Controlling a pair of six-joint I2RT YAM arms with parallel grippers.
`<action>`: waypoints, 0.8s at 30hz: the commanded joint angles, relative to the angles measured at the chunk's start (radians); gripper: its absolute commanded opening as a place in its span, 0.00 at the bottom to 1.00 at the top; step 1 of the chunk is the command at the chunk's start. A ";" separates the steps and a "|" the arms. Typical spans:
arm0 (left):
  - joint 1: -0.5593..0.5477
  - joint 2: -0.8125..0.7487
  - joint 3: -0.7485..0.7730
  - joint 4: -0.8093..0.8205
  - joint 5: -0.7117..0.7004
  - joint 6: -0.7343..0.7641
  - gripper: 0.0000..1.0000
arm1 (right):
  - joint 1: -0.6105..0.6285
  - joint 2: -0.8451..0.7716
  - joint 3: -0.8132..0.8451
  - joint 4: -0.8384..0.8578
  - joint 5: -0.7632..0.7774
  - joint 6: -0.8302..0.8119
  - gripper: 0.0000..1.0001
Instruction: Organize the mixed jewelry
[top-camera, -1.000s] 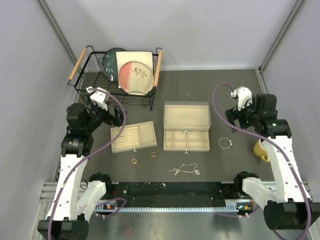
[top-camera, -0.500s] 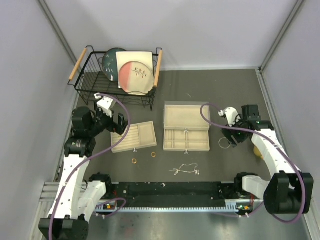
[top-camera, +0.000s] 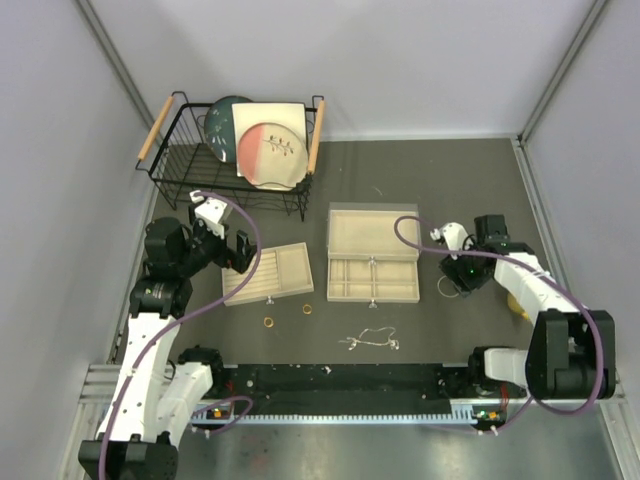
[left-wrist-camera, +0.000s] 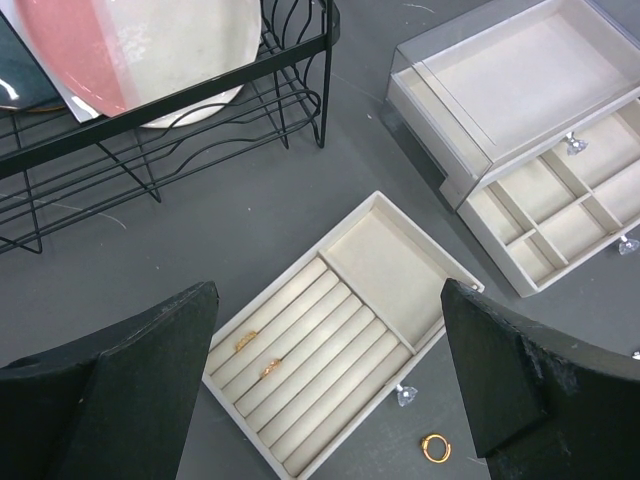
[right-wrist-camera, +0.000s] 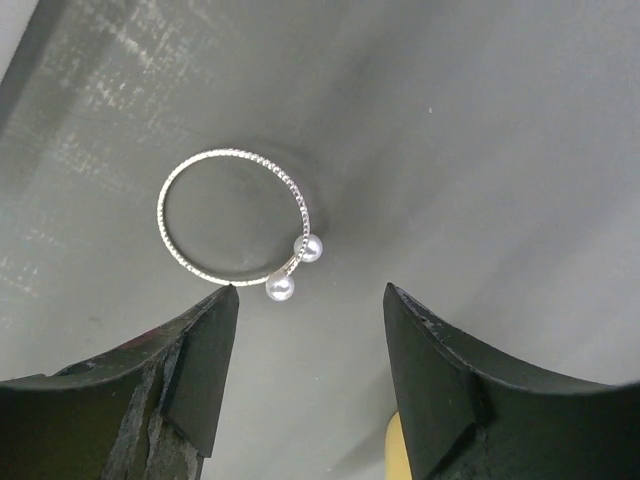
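Observation:
A thin silver bangle hoop (right-wrist-camera: 228, 152) with two pearl ends lies flat on the dark table. My right gripper (right-wrist-camera: 311, 295) hovers just short of it, open, with nothing between its fingers; its left fingertip (right-wrist-camera: 225, 300) is close to the hoop's rim. From above, the right gripper (top-camera: 462, 272) covers part of the bangle. My left gripper (left-wrist-camera: 330, 330) hangs wide open above the beige ring tray (left-wrist-camera: 400, 240), which holds two gold rings (left-wrist-camera: 247, 341). Two more gold rings (top-camera: 268, 322) lie on the table in front of the tray. A silver chain (top-camera: 372, 340) lies near the front edge.
The beige compartmented box (top-camera: 373, 232) stands mid-table with its drawer (top-camera: 372, 280) pulled out. A black wire rack (top-camera: 170, 165) with plates stands at the back left. A yellow object (top-camera: 520, 300) sits by the right arm. Grey walls close in on both sides.
My right arm has swung down and left onto the bangle, and its jaws have narrowed. My left arm has shifted slightly right, over the ring tray, still wide open.

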 joint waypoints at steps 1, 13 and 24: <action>0.004 0.001 -0.007 0.046 0.000 0.012 0.99 | -0.009 0.045 0.019 0.077 -0.010 0.016 0.60; 0.004 -0.002 -0.015 0.057 -0.014 0.020 0.99 | -0.009 0.156 0.049 0.134 -0.004 0.041 0.40; 0.004 -0.022 -0.025 0.061 -0.043 0.028 0.99 | -0.009 0.067 0.059 0.085 -0.012 0.047 0.00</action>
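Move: The pearl bracelet lies just under the right hand: its middle is about 4 cm to the left, 1 cm ahead and 3 cm below, with its pearl-tipped ends on the side nearest the fingers. From this hand the yellow mug stands some 13 cm to the right and 1 cm back, and the jewelry box about 21 cm left and 8 cm ahead, both at about hand height. From the left hand the bracelet is roughly 43 cm right, 4 cm back and 22 cm down. With its fingers already over half open and pointing down, the right hand sinks a little over 2 cm and eases about 1 cm forward, onto the pearl-tipped side of the bracelet. There it stops, low over the table, and shuts its fingers almost fully, pinching the thin band between the fingertips right by the two pearls while the wrist keeps its attitude. ##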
